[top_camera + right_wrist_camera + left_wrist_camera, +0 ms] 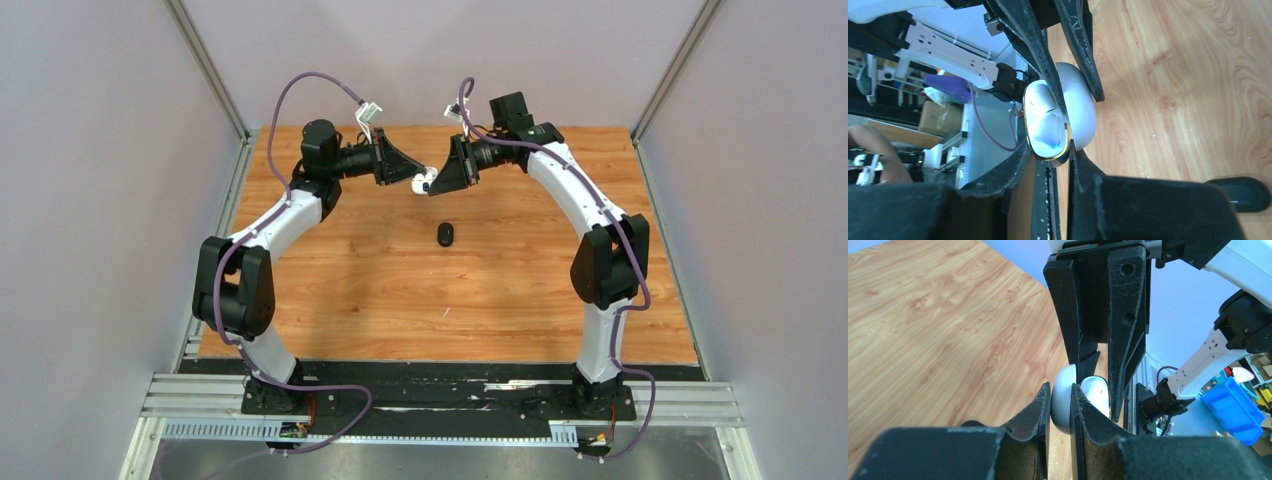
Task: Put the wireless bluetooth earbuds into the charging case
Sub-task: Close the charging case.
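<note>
A white charging case [427, 179] hangs open above the far middle of the table, held between both arms. My left gripper [1060, 390] is shut on its rounded white half [1062, 405]. In the right wrist view, the gold-rimmed half [1044, 120] faces the camera. White moulded shapes that look like the white earbuds [1042, 112] sit in it, with a blue glow below them. My right gripper [1050, 150] is closed around the lower end of that gold-rimmed half, one finger on each side. From the left wrist, the right fingers [1125, 330] come down from above onto the case.
A black oval case [445, 234] lies shut on the wooden table [350, 290], just in front of the grippers, and appears as a black case [1243, 192] from the right wrist. Grey walls stand on the left, right and back.
</note>
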Controlling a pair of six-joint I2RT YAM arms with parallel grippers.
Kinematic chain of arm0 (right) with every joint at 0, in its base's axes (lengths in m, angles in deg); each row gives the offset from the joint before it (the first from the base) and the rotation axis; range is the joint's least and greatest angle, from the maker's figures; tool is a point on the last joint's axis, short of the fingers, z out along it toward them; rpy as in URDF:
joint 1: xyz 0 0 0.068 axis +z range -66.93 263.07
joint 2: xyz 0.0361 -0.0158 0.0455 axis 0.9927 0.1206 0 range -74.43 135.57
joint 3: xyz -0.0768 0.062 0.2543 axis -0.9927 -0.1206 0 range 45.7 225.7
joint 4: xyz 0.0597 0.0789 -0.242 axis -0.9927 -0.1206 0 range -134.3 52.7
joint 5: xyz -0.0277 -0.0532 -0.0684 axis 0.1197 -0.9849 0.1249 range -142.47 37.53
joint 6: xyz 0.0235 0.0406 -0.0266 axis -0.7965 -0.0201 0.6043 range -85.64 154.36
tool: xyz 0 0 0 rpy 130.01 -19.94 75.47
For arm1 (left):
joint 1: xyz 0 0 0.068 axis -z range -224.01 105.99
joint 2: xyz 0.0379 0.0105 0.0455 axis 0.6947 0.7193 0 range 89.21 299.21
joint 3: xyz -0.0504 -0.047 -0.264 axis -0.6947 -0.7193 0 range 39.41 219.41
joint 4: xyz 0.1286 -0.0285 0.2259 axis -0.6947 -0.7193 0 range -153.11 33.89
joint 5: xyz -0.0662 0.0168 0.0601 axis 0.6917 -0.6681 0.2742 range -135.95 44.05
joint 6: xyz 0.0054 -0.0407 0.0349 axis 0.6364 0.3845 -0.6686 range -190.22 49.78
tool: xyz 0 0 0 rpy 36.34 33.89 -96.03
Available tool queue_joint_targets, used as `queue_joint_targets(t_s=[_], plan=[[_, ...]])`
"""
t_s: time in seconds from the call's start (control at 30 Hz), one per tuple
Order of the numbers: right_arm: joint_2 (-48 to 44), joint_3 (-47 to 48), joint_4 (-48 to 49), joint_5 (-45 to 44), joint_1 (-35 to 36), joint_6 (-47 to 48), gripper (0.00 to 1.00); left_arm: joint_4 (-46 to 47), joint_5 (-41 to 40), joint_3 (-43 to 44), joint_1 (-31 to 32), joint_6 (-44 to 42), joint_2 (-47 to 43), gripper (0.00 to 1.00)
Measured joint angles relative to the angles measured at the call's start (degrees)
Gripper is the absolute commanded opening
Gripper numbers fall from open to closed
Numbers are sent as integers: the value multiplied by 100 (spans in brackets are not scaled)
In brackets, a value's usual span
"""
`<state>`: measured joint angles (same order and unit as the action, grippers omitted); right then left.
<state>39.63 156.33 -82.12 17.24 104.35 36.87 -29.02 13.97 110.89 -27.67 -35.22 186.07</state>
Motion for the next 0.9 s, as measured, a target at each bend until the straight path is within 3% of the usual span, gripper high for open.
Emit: queue_joint_targets(t_s=[0.23,0.43,0.63,0.9], plan=[[118,-157,260,442,-26,-509,0,-212,118,48,-55,-52,83,53],[131,-396,404,579,-70,-555,0,-675,291,459,-55,24,479,61],[313,-540,485,570,-136,-557,0,-485,603,654,-24,678,960,74],[531,-570,507,492,-227,-612,0,413,1307,949,-22,1899,1523,73]])
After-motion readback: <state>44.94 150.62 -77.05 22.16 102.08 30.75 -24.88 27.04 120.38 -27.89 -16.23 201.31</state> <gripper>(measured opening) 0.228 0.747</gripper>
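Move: The left fingers are closed on the white charging case's raised lid, right at its hand point; the case body, earbuds inside, lies about 2 cm back and 1 cm to the right of it. The right fingertips already grip that body, about 1 cm to the left of their hand point, with the lid some 2 cm farther forward. On the table the black case lies roughly 6 cm right of the left hand, level with it fore and aft, about 25 cm below. Downwards go both hands together, the right by about 5 cm, keeping its pinch on the case body and drifting slightly forward at the end. The left spreads its fingers wide to let go of the lid while sinking some 4 cm, edging right, and rolling about 20 degrees around its finger line with a slight clockwise turn; it rises a little at the last, fingers still astride the case. ##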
